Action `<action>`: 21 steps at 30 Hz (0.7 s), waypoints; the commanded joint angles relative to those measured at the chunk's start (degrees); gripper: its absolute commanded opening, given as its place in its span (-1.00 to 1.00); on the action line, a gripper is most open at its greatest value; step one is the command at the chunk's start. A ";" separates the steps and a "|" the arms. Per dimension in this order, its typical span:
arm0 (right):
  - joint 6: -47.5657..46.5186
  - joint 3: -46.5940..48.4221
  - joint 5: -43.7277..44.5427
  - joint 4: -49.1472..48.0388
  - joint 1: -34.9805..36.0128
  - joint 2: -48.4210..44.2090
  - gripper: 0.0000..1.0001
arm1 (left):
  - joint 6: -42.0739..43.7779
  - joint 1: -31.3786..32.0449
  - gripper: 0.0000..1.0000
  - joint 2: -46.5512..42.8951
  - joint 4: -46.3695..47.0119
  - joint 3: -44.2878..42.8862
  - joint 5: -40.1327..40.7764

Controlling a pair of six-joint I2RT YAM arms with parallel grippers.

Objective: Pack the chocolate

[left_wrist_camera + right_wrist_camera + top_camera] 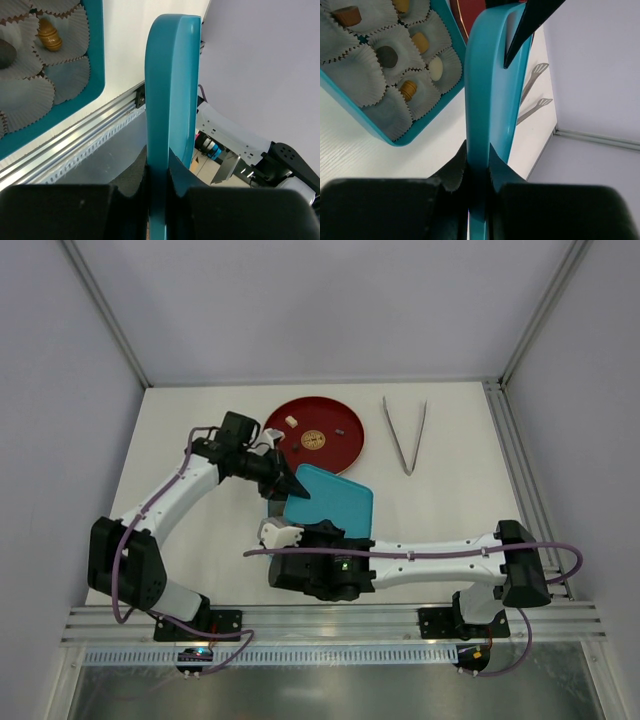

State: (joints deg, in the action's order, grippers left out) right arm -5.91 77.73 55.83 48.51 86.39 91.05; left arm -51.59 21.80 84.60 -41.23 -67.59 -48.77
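The teal lid (335,502) hangs tilted over the table's middle, held at two edges. My left gripper (290,483) is shut on its far-left edge, and in the left wrist view the lid (172,90) stands edge-on between the pads of that gripper (159,170). My right gripper (477,160) is shut on the near edge of the lid (490,85). Beside it lies the teal box (357,107) of paper cups holding chocolate: a dark piece (386,56), a cream one (436,68) and a golden one (408,90). A golden piece (49,35) also shows in the box (96,50).
A red plate (345,450) with a few small pieces lies behind the lid. Metal tongs (405,435) lie to its right. The aluminium rail (330,625) runs along the near edge. Grey walls enclose the table.
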 commanded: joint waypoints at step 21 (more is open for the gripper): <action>3.45 9.54 5.96 5.19 -0.78 -3.77 -0.92 | 3.43 -6.15 0.99 -5.41 0.53 -13.44 0.70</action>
State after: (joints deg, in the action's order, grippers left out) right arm -4.14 84.99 59.16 51.33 85.84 90.72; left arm -49.12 18.04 81.73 -42.28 -77.87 -47.68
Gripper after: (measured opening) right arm 0.134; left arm 0.987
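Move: Both hands pinch the lid: its middle lies about 6 cm right of the left hand, level fore-and-aft, and from the right hand about 6 cm ahead and 1 cm left, some 4 cm lower than either. The chocolate box sits below, roughly 1 cm back and 17 cm down from the left hand. The red plate is about 20 cm ahead of the left hand, 2 cm right and 18 cm down. Left hand opens off the lid, rising about 7 cm and forward; right keeps pinching and rises about 4. ##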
